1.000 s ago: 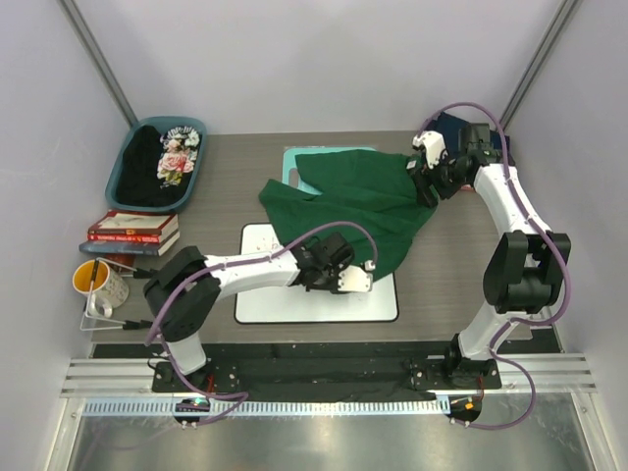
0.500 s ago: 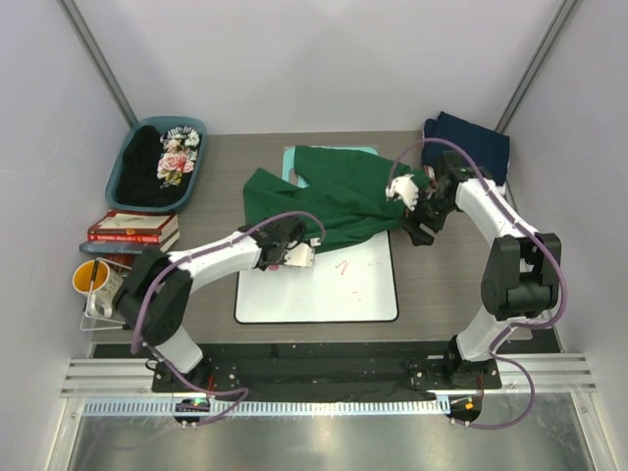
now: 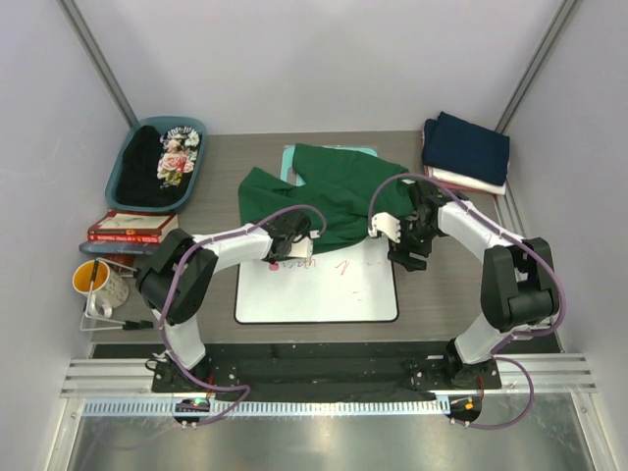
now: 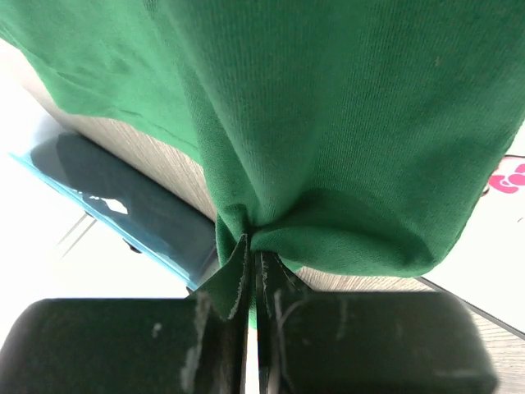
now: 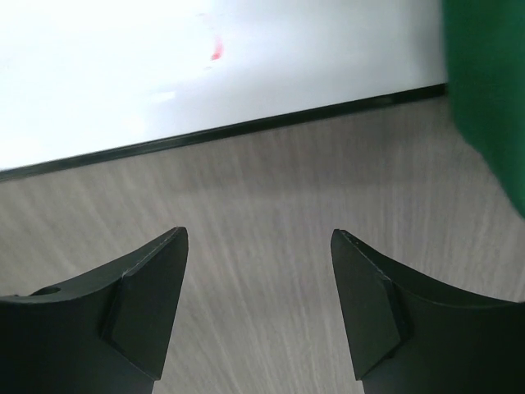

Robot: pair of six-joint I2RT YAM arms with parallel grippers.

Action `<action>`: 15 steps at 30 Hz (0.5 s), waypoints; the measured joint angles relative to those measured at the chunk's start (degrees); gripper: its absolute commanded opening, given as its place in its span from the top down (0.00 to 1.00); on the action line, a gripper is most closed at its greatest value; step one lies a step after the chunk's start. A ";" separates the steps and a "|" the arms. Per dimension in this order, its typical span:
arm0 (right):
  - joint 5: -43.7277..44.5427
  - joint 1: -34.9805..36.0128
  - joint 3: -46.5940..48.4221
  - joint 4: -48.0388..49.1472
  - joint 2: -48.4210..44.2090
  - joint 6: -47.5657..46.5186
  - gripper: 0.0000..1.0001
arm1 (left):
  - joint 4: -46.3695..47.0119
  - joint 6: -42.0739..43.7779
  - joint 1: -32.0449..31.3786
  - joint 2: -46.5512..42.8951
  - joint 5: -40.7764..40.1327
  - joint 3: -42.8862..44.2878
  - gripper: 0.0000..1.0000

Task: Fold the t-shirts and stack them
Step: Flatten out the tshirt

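Observation:
A plain dark green t-shirt (image 3: 339, 191) lies spread across the middle of the table, its near edge over the top of the whiteboard (image 3: 319, 289). My left gripper (image 3: 291, 241) is at that near-left edge, shut on a bunched fold of the green t-shirt (image 4: 328, 123), which is pinched between the jaws (image 4: 253, 258). My right gripper (image 3: 404, 250) hovers open just right of the shirt. In the right wrist view the right gripper (image 5: 258, 240) holds nothing, with bare wood below it. Folded t-shirts (image 3: 468, 147) are stacked at the back right, navy on top.
A teal basket (image 3: 126, 172) at the back left holds a black floral-print t-shirt (image 3: 167, 157). Books (image 3: 132, 228) and a yellow mug (image 3: 96, 285) sit at the left edge. A flat teal board (image 3: 291, 162) shows under the green shirt.
My left gripper has pulled the green shirt's hem to the left and back, uncovering most of the whiteboard. My right gripper has swung from the back right down to the whiteboard's right edge.

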 measured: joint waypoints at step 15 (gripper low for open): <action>5.29 0.00 4.92 18.51 10.75 2.08 0.24 | -0.96 -1.11 0.00 0.33 0.55 0.55 1.00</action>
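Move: The shirt's near right corner, next for the open right hand, lies about 12 cm straight ahead of it, some 1 cm to its left and 4 cm below. The whiteboard's middle is roughly 27 cm to the right hand's left and 4 cm nearer the base; the navy stack's middle sits 30 cm ahead and 16 cm to its right. From the left hand, already holding the shirt, that corner is some 39 cm right and 7 cm forward. Forward, low over the table beside the whiteboard's right edge, the right hand runs about 10 cm towards the shirt's near right corner, sinking some 2.5 cm and easing up slightly at the end. Its fingers stay wide open and swing forward about 15 degrees. The left hand stays in place, still pinching the shirt. ##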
